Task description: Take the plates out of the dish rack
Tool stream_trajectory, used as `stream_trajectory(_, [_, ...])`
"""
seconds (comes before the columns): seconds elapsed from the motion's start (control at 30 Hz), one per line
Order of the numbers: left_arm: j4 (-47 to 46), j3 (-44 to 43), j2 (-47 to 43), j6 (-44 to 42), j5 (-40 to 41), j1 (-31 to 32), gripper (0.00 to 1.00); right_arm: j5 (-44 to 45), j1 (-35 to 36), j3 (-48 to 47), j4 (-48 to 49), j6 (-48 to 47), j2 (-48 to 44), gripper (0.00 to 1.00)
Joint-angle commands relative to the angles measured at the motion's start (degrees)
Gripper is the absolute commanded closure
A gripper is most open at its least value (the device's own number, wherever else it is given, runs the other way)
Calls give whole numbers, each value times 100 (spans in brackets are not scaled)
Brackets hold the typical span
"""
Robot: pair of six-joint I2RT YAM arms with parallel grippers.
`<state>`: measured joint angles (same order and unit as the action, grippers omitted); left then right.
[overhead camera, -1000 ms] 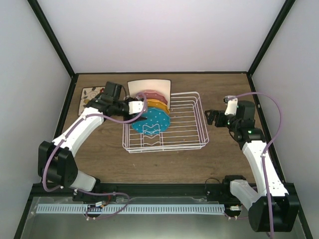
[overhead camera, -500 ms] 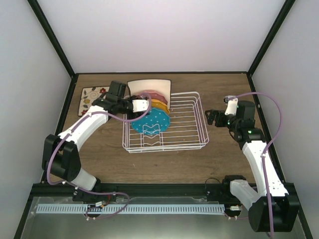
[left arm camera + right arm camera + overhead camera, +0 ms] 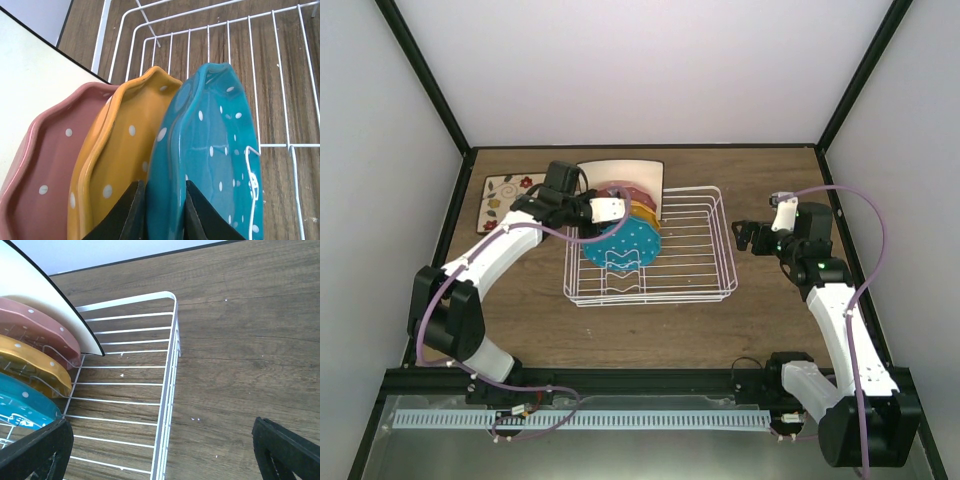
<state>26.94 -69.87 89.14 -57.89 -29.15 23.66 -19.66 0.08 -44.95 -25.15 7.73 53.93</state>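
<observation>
The white wire dish rack (image 3: 690, 270) stands mid-table. At its left end several plates stand on edge: a plain cream square one (image 3: 620, 172) at the back, then pink (image 3: 625, 190), orange (image 3: 642, 210) and blue (image 3: 632, 240) dotted scalloped ones. My left gripper (image 3: 610, 208) reaches in from the left. In the left wrist view my left gripper (image 3: 162, 200) is shut on the blue plate's (image 3: 215, 135) rim, one finger between it and the orange plate (image 3: 120, 150). To the right of the rack my right gripper (image 3: 745, 235) hangs open, holding nothing.
A floral square plate (image 3: 505, 190) lies flat on the table at the back left, outside the rack. In the right wrist view the rack's right wall (image 3: 170, 360) runs below my open right gripper (image 3: 165, 450), bare wood to its right.
My left gripper has moved right, over the standing plates, and its jaws have closed on the blue plate's rim. The right arm has stayed put.
</observation>
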Motion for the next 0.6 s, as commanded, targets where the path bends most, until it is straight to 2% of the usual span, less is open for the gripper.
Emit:
stream_trajectory(0.0, [209,-342,-211,352,-187,146,96,45,-60,-46,-12,-54,-69,0])
stream_trajectory(0.23, [-374,-492,-851,745,23,219,96,-26,-60,7,87,-17,-23,0])
stream_trajectory(0.57, [-926,-404,-1414,707,363,313,96,-96,-61,96,168,62,-58,0])
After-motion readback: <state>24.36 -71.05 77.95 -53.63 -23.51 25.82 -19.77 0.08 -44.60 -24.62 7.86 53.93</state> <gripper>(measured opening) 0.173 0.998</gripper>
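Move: My left fingers are already shut on the upper-left rim of the blue plate; its middle lies some 6 cm to the right, 2 cm back and 7 cm below them. Right behind it stands the yellow plate, about 4 cm farther out than the blue one, then the pink plate another 4 cm out, both equally far right and low. From my right hand the blue plate's middle is roughly 29 cm left, 2 cm ahead and 11 cm below. Keeping the rim of the blue plate pinched, my left hand draws it up out of its rack slot, creeping at first and then rising fast, about 9 cm in all, with only a centimetre or so of drift back towards me. The wrist tips the fingertips upward by some 10 to 15 degrees as it climbs. ##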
